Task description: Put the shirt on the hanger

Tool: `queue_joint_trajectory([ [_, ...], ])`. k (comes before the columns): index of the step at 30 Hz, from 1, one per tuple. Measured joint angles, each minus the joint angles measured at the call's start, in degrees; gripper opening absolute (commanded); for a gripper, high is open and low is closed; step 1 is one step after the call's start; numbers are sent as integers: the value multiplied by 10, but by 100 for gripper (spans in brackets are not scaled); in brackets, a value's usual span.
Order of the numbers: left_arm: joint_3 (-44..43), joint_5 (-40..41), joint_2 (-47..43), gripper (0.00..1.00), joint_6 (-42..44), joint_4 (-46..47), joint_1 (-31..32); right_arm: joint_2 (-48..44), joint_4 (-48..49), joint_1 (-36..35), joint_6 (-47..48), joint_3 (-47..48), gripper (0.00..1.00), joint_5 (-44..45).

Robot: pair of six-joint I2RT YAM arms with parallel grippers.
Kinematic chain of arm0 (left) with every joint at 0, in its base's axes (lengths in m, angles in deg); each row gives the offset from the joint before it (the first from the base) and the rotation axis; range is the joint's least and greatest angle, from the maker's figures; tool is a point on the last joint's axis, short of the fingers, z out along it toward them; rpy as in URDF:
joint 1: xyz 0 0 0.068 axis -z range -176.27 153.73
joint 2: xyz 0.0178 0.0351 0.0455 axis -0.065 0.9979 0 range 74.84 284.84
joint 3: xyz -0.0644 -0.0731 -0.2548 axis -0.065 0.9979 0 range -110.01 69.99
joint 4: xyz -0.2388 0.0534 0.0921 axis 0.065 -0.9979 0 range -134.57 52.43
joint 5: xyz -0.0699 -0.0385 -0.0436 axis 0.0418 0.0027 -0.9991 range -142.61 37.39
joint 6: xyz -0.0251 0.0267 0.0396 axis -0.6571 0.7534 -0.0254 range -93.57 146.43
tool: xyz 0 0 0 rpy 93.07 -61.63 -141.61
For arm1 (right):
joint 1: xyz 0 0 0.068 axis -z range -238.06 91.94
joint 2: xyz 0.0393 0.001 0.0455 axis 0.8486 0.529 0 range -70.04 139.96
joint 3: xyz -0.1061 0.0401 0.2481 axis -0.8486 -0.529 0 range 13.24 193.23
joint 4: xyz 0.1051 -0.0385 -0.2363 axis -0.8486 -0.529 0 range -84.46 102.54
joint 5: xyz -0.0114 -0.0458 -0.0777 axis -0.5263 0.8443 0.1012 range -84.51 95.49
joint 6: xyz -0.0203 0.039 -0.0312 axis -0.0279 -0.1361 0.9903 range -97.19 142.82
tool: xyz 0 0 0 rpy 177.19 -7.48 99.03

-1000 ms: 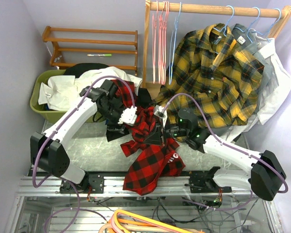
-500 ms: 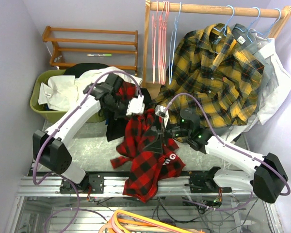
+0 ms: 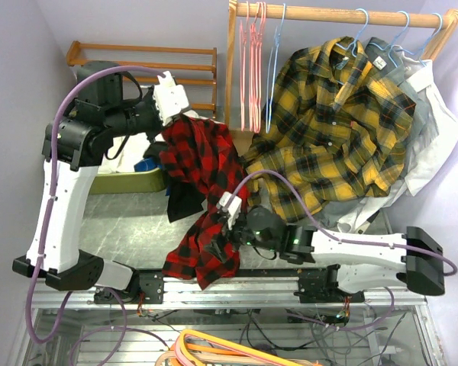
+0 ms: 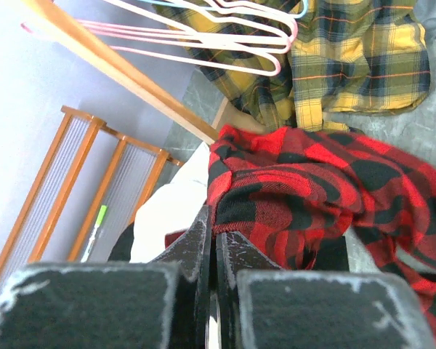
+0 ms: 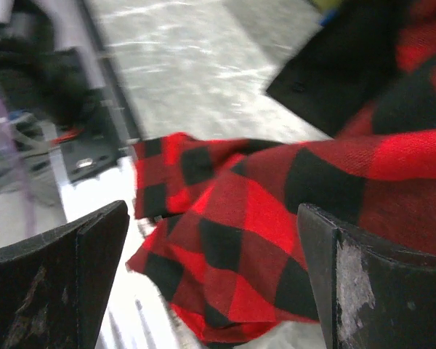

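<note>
The red-and-black plaid shirt (image 3: 202, 164) hangs from my left gripper (image 3: 185, 114), which is raised high at the back left and shut on a fold of it. Its lower end trails over the table's front edge (image 3: 191, 263). In the left wrist view the fingers (image 4: 216, 225) pinch the shirt's edge (image 4: 312, 189). My right gripper (image 3: 227, 227) is low near the front and open, with the shirt's lower part (image 5: 261, 218) between and below its fingers (image 5: 212, 218). An empty light-blue wire hanger (image 3: 273, 72) hangs on the rail.
The wooden rail (image 3: 328, 14) holds pink hangers (image 3: 252, 61), a yellow plaid shirt (image 3: 336, 122) and a white shirt (image 3: 443, 130). A green bin (image 3: 99, 183) and a wooden rack (image 3: 137, 57) stand back left. A black cloth (image 3: 182, 202) lies on the table.
My left arm has lifted the shirt up and back to the left, so it now hangs. My right gripper has moved left and nearer the front edge.
</note>
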Motion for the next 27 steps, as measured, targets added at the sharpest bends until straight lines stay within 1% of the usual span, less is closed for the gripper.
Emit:
queue_joint_trajectory([
  [1, -7, 5, -3, 7, -10, -3, 0, 22, -5, -22, 1, 10, 100, 61],
  [2, -12, 10, -3, 7, -19, -6, 0, 38, -9, -31, 0, 17, 100, 103],
  [6, -19, 20, 2, 7, -43, -16, 0, 117, -30, -46, -16, 48, 100, 285],
  [7, -21, 21, 4, 7, -47, -20, 0, 131, -33, -46, -21, 53, 97, 314],
  [8, -22, 23, 5, 7, -52, -23, 0, 147, -36, -47, -24, 59, 90, 347],
  [9, -23, 25, 5, 7, -55, -26, 0, 160, -36, -47, -27, 64, 80, 375],
  [10, -27, 26, 5, 7, -58, -31, 0, 171, -36, -48, -28, 68, 65, 397],
  [11, -33, 27, 5, 7, -60, -37, 0, 182, -36, -48, -30, 71, 33, 419],
  [12, -39, 28, 5, 7, -61, -42, 0, 189, -36, -48, -28, 73, 7, 433],
  [13, -47, 30, 5, 7, -62, -45, 0, 194, -36, -48, -28, 76, 0, 447],
  [15, -64, 36, 5, 7, -65, -52, 0, 197, -33, -48, -29, 78, 0, 466],
  [18, -98, 66, 5, 7, -73, -60, 0, 182, -43, -42, -26, 80, 0, 491],
  [20, -121, 90, 4, 7, -76, -68, 3, 153, -59, -18, -25, 77, 0, 490],
  [22, -147, 113, 3, 7, -78, -77, 8, 99, -71, 57, -27, 69, 0, 471],
  [24, -175, 130, 3, 7, -80, -87, 16, 47, -65, 155, -27, 51, 0, 465],
  [26, -199, 136, 3, 7, -82, -96, 22, 20, -61, 231, -25, 40, 0, 465],
  [27, -213, 139, 2, 7, -83, -102, 25, 17, -57, 259, -24, 38, 17, 464],
])
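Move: The hanging front of the red-and-black shirt that the open right hand goes for lies about 9 cm ahead of it, 3 cm to its right and 6 cm below. The black cloth is about 16 cm ahead and 13 cm left of the right hand, 16 cm down; the yellow plaid shirt's middle is some 35 cm ahead, 30 cm right and 5 cm lower. From the left hand, already gripping the shirt high up, that front lies roughly 8 cm back, 16 cm right and 32 cm below. The right fingers shut from wide open and pinch the hanging red-and-black cloth, after reaching some 10 cm forward and down while turning clockwise. Keeping hold, the right hand then sweeps about 18 cm right and 12 cm forward, rising some 7 cm and turning further clockwise, over towards the yellow plaid shirt. The left hand keeps its grip, at first almost still, then lifts about 8 cm while easing left and back. ##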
